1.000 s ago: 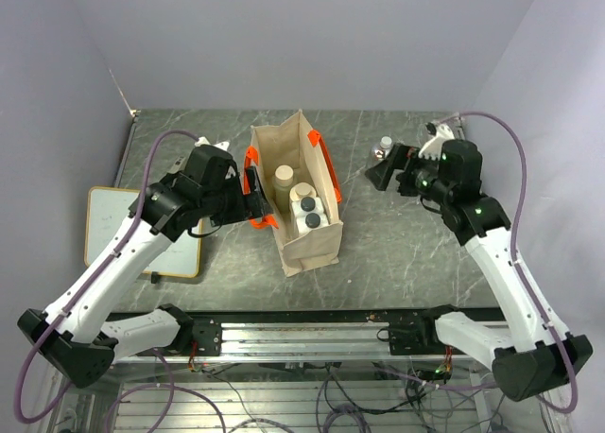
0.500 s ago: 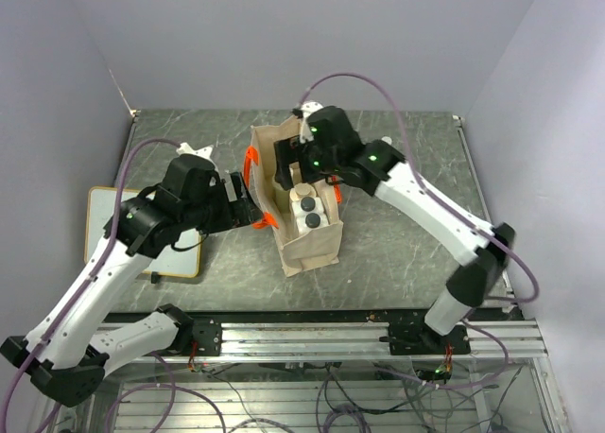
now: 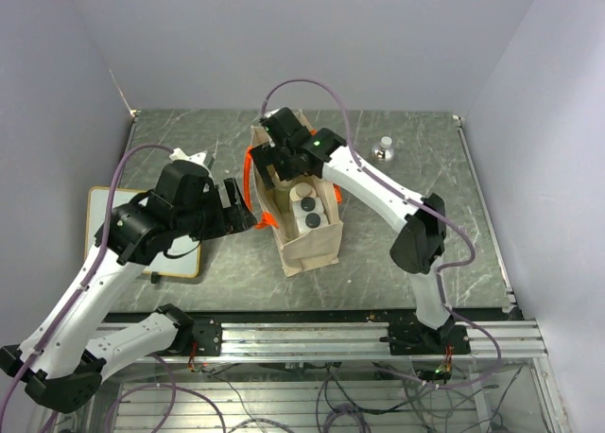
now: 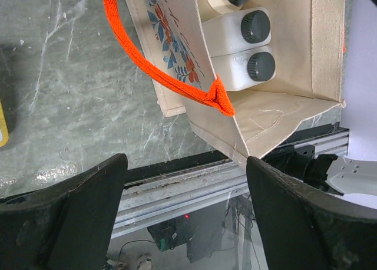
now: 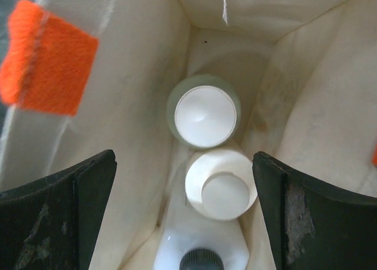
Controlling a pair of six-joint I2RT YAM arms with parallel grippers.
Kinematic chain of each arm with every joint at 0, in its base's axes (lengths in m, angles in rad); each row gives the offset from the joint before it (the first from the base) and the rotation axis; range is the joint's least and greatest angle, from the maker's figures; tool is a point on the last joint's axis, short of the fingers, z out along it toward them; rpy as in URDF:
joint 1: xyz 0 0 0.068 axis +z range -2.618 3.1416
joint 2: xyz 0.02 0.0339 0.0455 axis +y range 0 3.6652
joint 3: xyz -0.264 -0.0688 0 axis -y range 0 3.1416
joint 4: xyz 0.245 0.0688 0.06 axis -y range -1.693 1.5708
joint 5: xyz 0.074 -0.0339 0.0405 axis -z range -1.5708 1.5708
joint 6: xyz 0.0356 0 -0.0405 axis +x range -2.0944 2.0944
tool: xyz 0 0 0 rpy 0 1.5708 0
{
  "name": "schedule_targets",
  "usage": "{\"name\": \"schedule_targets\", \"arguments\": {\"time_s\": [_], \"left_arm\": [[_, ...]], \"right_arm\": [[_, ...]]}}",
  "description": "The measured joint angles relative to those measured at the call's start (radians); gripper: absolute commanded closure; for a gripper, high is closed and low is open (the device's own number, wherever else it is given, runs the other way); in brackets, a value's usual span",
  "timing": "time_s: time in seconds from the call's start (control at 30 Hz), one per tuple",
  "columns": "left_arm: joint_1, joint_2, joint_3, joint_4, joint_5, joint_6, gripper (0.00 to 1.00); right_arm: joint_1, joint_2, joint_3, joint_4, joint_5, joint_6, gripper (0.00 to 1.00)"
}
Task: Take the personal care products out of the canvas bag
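Note:
The canvas bag (image 3: 307, 239) stands open in the middle of the table, its orange handle (image 4: 171, 63) on the left side. Inside stand two white squarish bottles with dark caps (image 3: 310, 215) (image 4: 254, 26). Farther in are a cream-coloured bottle (image 5: 222, 184) and a round one with a white cap (image 5: 206, 114). My right gripper (image 5: 185, 214) hangs open over the bag's far end (image 3: 284, 164), its jaws either side of the cream bottle and above it. My left gripper (image 3: 241, 206) is open just left of the bag with nothing in it (image 4: 185, 211). A small clear bottle (image 3: 383, 149) stands on the table.
A flat whiteboard (image 3: 104, 230) lies at the table's left edge, under the left arm. The right arm stretches across from the near right to the bag. The metal rail (image 3: 312, 334) runs along the near edge.
The right arm has swung from the back right of the table to over the bag's mouth, leaving the small clear bottle behind. The left gripper has drawn back slightly from the bag.

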Motion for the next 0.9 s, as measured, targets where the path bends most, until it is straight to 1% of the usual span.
{"name": "schedule_targets", "arguments": {"time_s": [0.2,0.37,0.7,0.9], "left_arm": [[0.000,0.035,0.012,-0.010,-0.003,0.028,0.07],[0.000,0.079,0.043,-0.020,-0.012,0.066,0.07],[0.000,0.160,0.063,-0.017,-0.014,0.142,0.08],[0.000,0.191,0.085,-0.016,-0.017,0.171,0.08]], "right_arm": [[-0.002,0.112,0.047,-0.021,0.025,-0.022,0.00],[-0.012,0.173,0.063,-0.024,0.023,-0.020,0.00],[-0.045,0.229,0.098,0.001,0.008,-0.010,0.00],[-0.050,0.269,0.155,-0.034,-0.004,0.000,0.00]]}}
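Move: The pale green bottle with the cream cap, upright at the far end of the canvas bag, stands about 4 cm ahead of the open right gripper, a centimetre to its right, its middle some 13 cm below. A cream-capped bottle stands about 5 cm nearer and 3 cm right of the green one; a white black-capped bottle follows, 7 cm nearer and 5 cm right of the green one. From the left gripper the green bottle lies some 15 cm ahead, 7 cm right and 20 cm lower. Sink the wide-open right gripper about 9 cm into the bag, most of it at the start, easing some 4 cm forward as it goes, until the fingers stand either side of the green bottle's cap; don't close yet. Meanwhile bring the open left gripper about 3 cm forward and 2 cm down towards the bag's left rim and orange handle, rolling its left side up some 10 degrees. ##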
